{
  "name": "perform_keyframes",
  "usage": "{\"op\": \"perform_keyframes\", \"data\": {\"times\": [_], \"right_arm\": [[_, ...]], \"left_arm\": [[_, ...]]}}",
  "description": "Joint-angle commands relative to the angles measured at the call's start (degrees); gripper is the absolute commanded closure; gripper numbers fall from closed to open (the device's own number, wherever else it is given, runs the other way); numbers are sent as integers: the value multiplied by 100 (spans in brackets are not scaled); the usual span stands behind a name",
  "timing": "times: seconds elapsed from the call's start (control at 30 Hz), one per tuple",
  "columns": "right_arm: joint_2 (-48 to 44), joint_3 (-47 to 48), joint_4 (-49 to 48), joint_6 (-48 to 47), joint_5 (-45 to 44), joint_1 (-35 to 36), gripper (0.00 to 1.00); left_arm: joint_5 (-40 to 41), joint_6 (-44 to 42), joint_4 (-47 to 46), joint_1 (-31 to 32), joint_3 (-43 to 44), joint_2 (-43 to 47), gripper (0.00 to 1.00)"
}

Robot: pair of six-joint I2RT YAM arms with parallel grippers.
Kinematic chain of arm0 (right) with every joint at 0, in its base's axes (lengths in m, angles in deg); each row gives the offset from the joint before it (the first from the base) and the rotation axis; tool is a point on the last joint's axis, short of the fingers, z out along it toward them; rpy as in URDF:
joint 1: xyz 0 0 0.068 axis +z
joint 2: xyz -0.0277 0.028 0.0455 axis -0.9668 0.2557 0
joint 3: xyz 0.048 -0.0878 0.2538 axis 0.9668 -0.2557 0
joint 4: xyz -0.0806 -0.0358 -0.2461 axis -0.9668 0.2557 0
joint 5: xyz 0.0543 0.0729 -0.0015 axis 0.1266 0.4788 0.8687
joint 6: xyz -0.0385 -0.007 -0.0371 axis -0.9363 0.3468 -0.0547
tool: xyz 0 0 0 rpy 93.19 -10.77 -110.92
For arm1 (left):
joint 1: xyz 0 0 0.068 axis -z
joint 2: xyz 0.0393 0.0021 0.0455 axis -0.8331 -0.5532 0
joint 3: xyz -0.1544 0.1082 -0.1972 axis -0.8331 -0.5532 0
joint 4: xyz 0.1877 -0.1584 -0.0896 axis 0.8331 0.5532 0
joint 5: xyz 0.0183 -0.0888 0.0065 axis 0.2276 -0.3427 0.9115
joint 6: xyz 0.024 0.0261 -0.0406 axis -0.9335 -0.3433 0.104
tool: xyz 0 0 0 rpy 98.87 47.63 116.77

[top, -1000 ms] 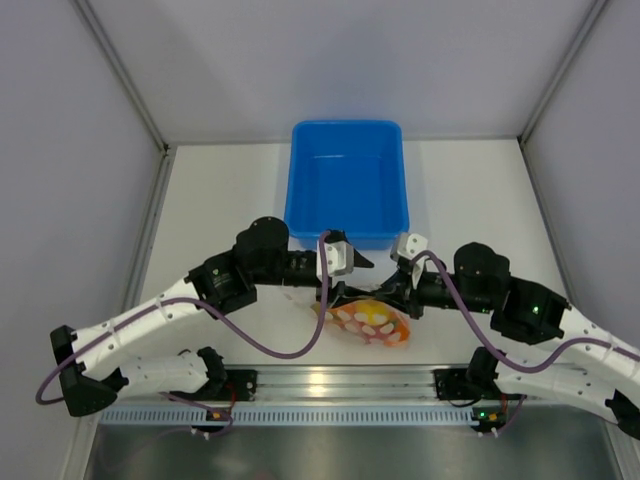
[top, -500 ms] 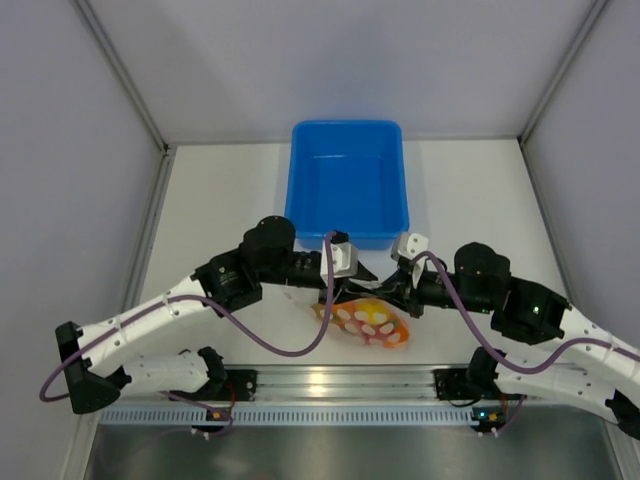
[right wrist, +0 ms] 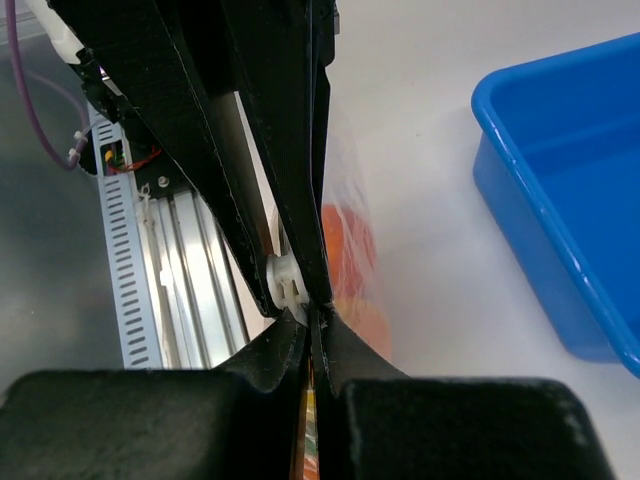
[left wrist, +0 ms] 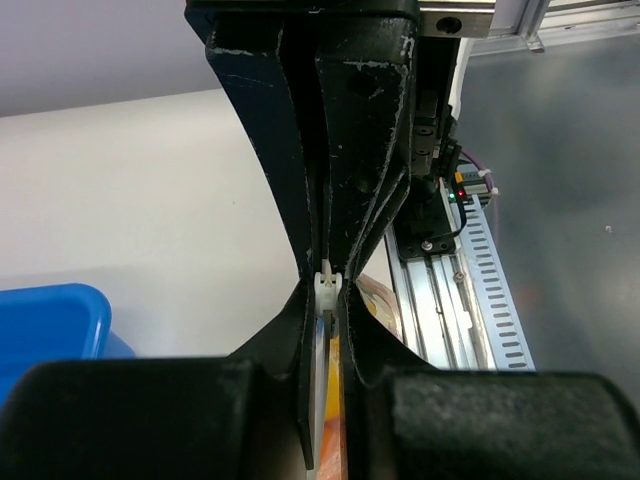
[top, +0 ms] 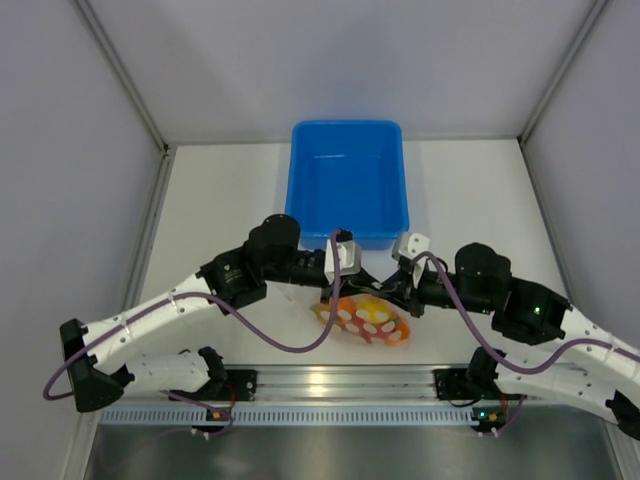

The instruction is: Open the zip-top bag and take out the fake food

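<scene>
The zip-top bag (top: 366,320), clear with white dots, hangs above the table just in front of the blue tub. Orange and yellow fake food (top: 377,324) shows through it. Both grippers meet at the bag's raised top edge. My left gripper (top: 358,284) is shut there, and the left wrist view shows its tips (left wrist: 328,300) pinching the white zip slider (left wrist: 328,284) with the bag's edge between them. My right gripper (top: 387,292) faces it, shut on the bag's top edge (right wrist: 312,322) right beside the slider (right wrist: 285,282). Orange food (right wrist: 346,250) hangs below in the clear plastic.
The blue tub (top: 347,238) stands behind the bag with nothing in it; its corner shows in the right wrist view (right wrist: 560,200). The aluminium rail (top: 330,381) with the arm bases runs along the table's near edge. White walls enclose the table on three sides.
My left gripper has stayed at the bag's top edge and its jaws have closed on the slider. The right gripper has stayed shut in place.
</scene>
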Motion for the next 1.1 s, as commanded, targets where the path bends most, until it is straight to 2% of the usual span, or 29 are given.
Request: {"op": "perform_keyframes", "data": {"times": [0.0, 0.2, 0.43, 0.6, 0.83, 1.07], "right_arm": [[-196, 56, -295, -42, -124, -36, 100], [-548, 12, -269, -51, -441, -44, 100], [-847, 135, -6, -77, -792, -44, 100], [-1145, 293, 372, -130, -1083, -44, 100], [-1383, 680, 1172, -7, -2373, -44, 100], [-1779, 899, 1454, 98, -2788, -36, 100]], "left_arm": [[-267, 32, -286, -134, 39, 11, 100], [-593, 33, -303, -565, -400, 318, 100], [-549, 146, -294, -881, -936, 695, 100], [-566, 523, -812, -1241, -1656, 977, 100], [-242, 840, -936, -1549, -2166, 1293, 100], [-461, 1008, -1200, -1752, -2492, 1338, 100]]}}
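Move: The left hand already pinches the bag's white zipper slider, right at its fingertips; the right hand already grips the zipper end, with the slider about 2 cm to its left and level. The fake food hangs in the bag roughly 10 cm below the left hand, some 2 cm back and 2 cm left of it. The blue bin's middle is about 30 cm ahead of the left hand, 5 cm left and 14 cm lower. Grips kept, left hand draws slider about 11 cm down-left while right hand pulls zipper end 10 cm right. ##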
